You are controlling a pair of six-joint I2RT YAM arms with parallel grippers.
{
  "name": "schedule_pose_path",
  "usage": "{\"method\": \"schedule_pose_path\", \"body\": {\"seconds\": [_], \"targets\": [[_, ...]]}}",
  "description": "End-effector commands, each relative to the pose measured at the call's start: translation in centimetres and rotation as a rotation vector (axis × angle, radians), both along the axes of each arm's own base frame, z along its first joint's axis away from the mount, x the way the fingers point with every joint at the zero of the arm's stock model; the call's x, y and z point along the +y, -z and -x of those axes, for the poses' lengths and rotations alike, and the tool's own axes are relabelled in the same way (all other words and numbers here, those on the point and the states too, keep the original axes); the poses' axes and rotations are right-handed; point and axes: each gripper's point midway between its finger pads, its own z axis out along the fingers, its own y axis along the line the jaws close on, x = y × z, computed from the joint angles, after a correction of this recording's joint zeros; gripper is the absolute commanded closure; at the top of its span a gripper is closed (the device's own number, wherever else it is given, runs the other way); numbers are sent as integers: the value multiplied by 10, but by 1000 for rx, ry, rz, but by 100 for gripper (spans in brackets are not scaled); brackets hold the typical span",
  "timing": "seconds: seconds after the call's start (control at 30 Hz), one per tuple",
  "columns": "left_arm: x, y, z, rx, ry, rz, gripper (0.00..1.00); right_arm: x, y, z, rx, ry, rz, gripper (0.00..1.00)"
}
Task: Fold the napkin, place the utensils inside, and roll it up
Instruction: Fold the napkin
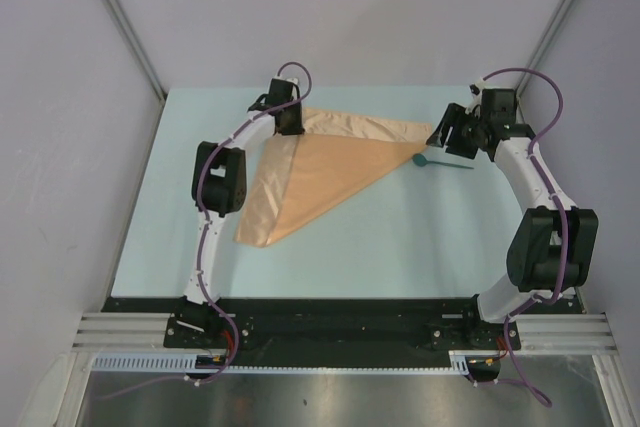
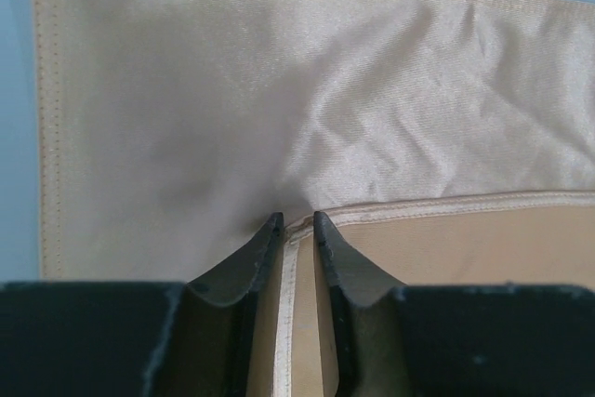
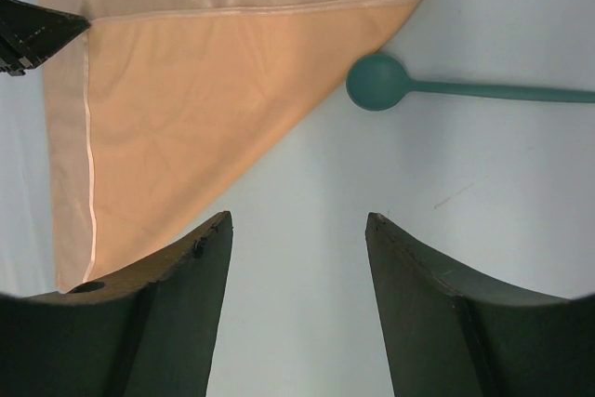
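The peach-orange napkin [image 1: 320, 172] lies folded into a rough triangle on the pale table, a paler layer showing along its far edge. My left gripper [image 1: 290, 127] is down on its far-left folded corner. In the left wrist view the gripper [image 2: 297, 220] has its jaws narrowly apart, straddling the white hem of the napkin [image 2: 279, 90], which puckers at the tips. The teal utensil [image 1: 440, 162] lies just right of the napkin's right tip. My right gripper [image 1: 447, 137] hovers near it. In the right wrist view that gripper [image 3: 299, 222] is open and empty, with the utensil [image 3: 376, 81] and napkin [image 3: 186, 109] ahead.
The pale blue table [image 1: 400, 237] is walled by grey panels on both sides and at the back. Its near edge meets the black rail [image 1: 340, 322] carrying both arm bases. A left fingertip [image 3: 37, 30] shows at the left of the right wrist view.
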Motion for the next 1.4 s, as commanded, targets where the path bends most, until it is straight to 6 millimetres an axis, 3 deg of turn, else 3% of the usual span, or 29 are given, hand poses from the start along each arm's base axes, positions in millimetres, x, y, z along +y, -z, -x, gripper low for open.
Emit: {"method": "schedule_pose_path", "body": {"seconds": [0.0,0.07,0.2,0.27,0.5,0.6,0.67,0.8,1.37], "targets": [[8,31,31,135,-35,-67,80,0,-18,6,-46,-5,14,35],[6,30,31,135,-28,-66,83,1,-18,7,-47,-5,12,35],[-5,28,31,128,34,-45,100,0,-17,8,-45,-4,13,35],[-9,24,28,106,50,-36,100,0,-18,9,-47,-1,14,35],[-5,-36,8,-76,29,3,100,-5,-19,14,-47,6,29,35],[2,-51,-5,-114,15,19,100,-6,-20,15,-46,9,29,35],[8,-45,-11,-102,9,23,100,-6,-20,15,-49,8,32,35],[22,-53,-26,-128,-5,66,100,-8,-16,17,-35,14,39,35],[33,-60,-70,-220,-27,195,100,-4,-5,12,-8,18,42,35]]}}
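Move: The napkin's folded-over corner is right at the left fingertips, between the still partly open fingers and some 1 cm below them. Its flat outer corner lies about 8 cm ahead and 7 cm to the left; the spoon's bowl sits roughly 7 cm back and 34 cm to the right. From the right hand, that folded-over corner is about 38 cm left, 16 cm ahead and 16 cm down. Shut the left fingers to pinch the napkin's folded-over corner, then ease back barely 1 cm. Keeping the pinch, lift 3 to 4 cm and bring the corner about 5 cm forward and 3 to 4 cm left, towards the flat outer corner, letting the fingertips tip some 10 degrees outward. ##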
